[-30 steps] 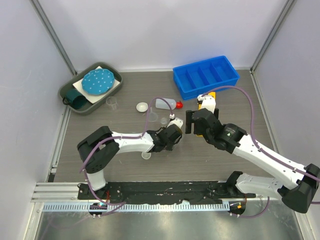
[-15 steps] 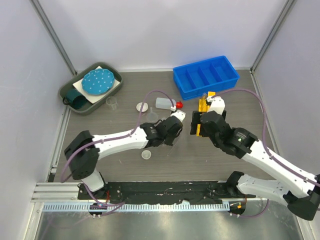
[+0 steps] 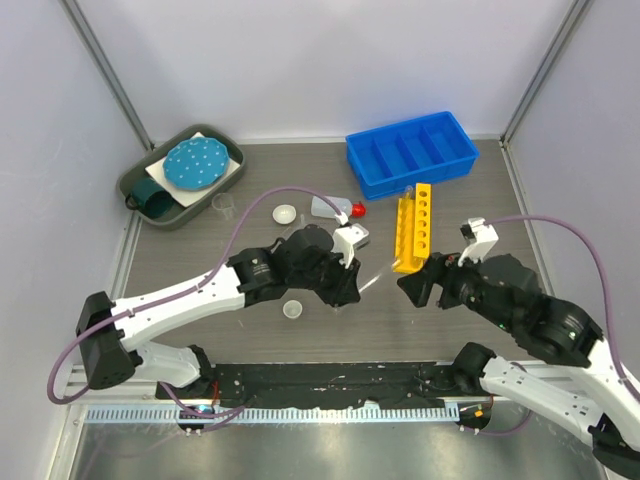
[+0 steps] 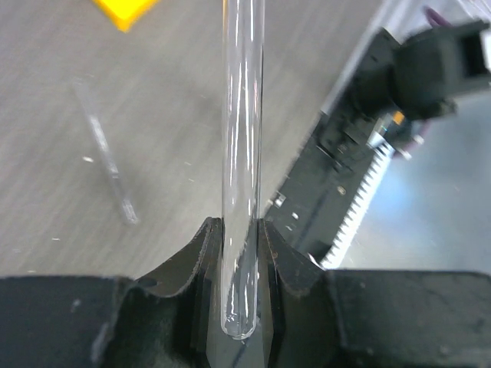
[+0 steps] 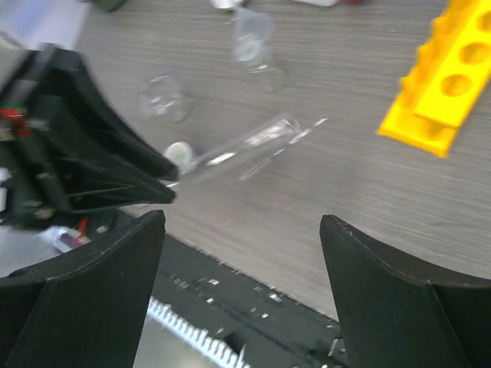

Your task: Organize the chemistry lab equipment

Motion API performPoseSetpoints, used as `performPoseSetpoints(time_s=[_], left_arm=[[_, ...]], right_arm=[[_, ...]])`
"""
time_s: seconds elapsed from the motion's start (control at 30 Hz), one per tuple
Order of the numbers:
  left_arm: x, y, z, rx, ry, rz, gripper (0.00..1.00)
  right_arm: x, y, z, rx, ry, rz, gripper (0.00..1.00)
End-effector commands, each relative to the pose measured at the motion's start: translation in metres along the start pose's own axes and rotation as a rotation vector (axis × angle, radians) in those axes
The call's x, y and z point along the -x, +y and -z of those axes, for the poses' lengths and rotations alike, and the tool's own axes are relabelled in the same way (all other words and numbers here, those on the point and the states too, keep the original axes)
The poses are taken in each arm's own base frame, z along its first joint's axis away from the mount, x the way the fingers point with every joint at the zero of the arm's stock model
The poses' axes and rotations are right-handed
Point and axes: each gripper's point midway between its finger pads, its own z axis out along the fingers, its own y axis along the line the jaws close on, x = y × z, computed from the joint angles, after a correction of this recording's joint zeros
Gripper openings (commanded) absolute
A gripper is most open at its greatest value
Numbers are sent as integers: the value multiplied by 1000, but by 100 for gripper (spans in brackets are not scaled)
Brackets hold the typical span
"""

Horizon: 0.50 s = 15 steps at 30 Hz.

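Note:
A clear glass tube (image 4: 242,138) stands gripped near its rounded end in my left gripper (image 4: 241,264), lifted off the table. From above, the left gripper (image 3: 347,276) sits at mid-table with the tube (image 3: 372,272) slanting right toward the yellow holed rack (image 3: 414,226). My right gripper (image 3: 414,287) hangs open and empty just near of the rack's end. In the right wrist view the tube (image 5: 249,142) juts out of the left gripper (image 5: 100,172), and the right gripper (image 5: 242,230) is wide apart above the table's near edge.
The blue divided bin (image 3: 411,151) stands at the back right. A red-capped bottle (image 3: 336,208), a white dish (image 3: 285,213), a small beaker (image 3: 224,205) and a small round dish (image 3: 293,309) lie around the left arm. The dark green tray (image 3: 160,192) is at the back left.
The right gripper has drawn back toward the near right, off the rack, which now shows in full. The left arm has stretched out, keeping the tube at mid-table.

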Motion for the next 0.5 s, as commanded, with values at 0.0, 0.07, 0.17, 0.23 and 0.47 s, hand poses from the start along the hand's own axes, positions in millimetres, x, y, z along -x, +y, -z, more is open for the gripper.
performPoseSetpoints(time_s=[0.0,0.07,0.17,0.23,0.47], left_arm=[[3,-56,22,-330,-52,-36,1],[-8,-71,31,-446,-34,-33,2],[-13,-87,46,-576,-56,-54,4],[-15,-93,57,-631,-90,-68,4],[-23,-101,80,-737,-148,-95,5]], right_arm=[[2,47,38,287,27,-77,88],[-4,65,52,405,70,-91,88],[-10,76,63,487,97,-116,88],[-14,75,66,495,111,-122,87],[-25,68,76,502,129,-129,87]])
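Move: The left hand already holds a test tube by its lower end, the tube pointing forward-right. The right fingers it is taken to stand about 14 cm to its right, level fore-and-aft, some 5 cm higher; the white cup lies 14 cm left, 3 cm ahead, 19 cm below. From the right hand, the tube's middle is 9 cm left, 2 cm ahead, 3 cm lower; the yellow rack stands straight ahead, 20 cm out and 22 cm below. Still gripping the test tube by its lower end, the left hand draws back about 10 cm and rises late, swinging clockwise some 30 degrees so the mouth swings rightward and up. The right hand, fingers kept wide open, backs off alongside some 8 cm, climbing and easing left as it turns counter-clockwise towards the tube's mouth. ##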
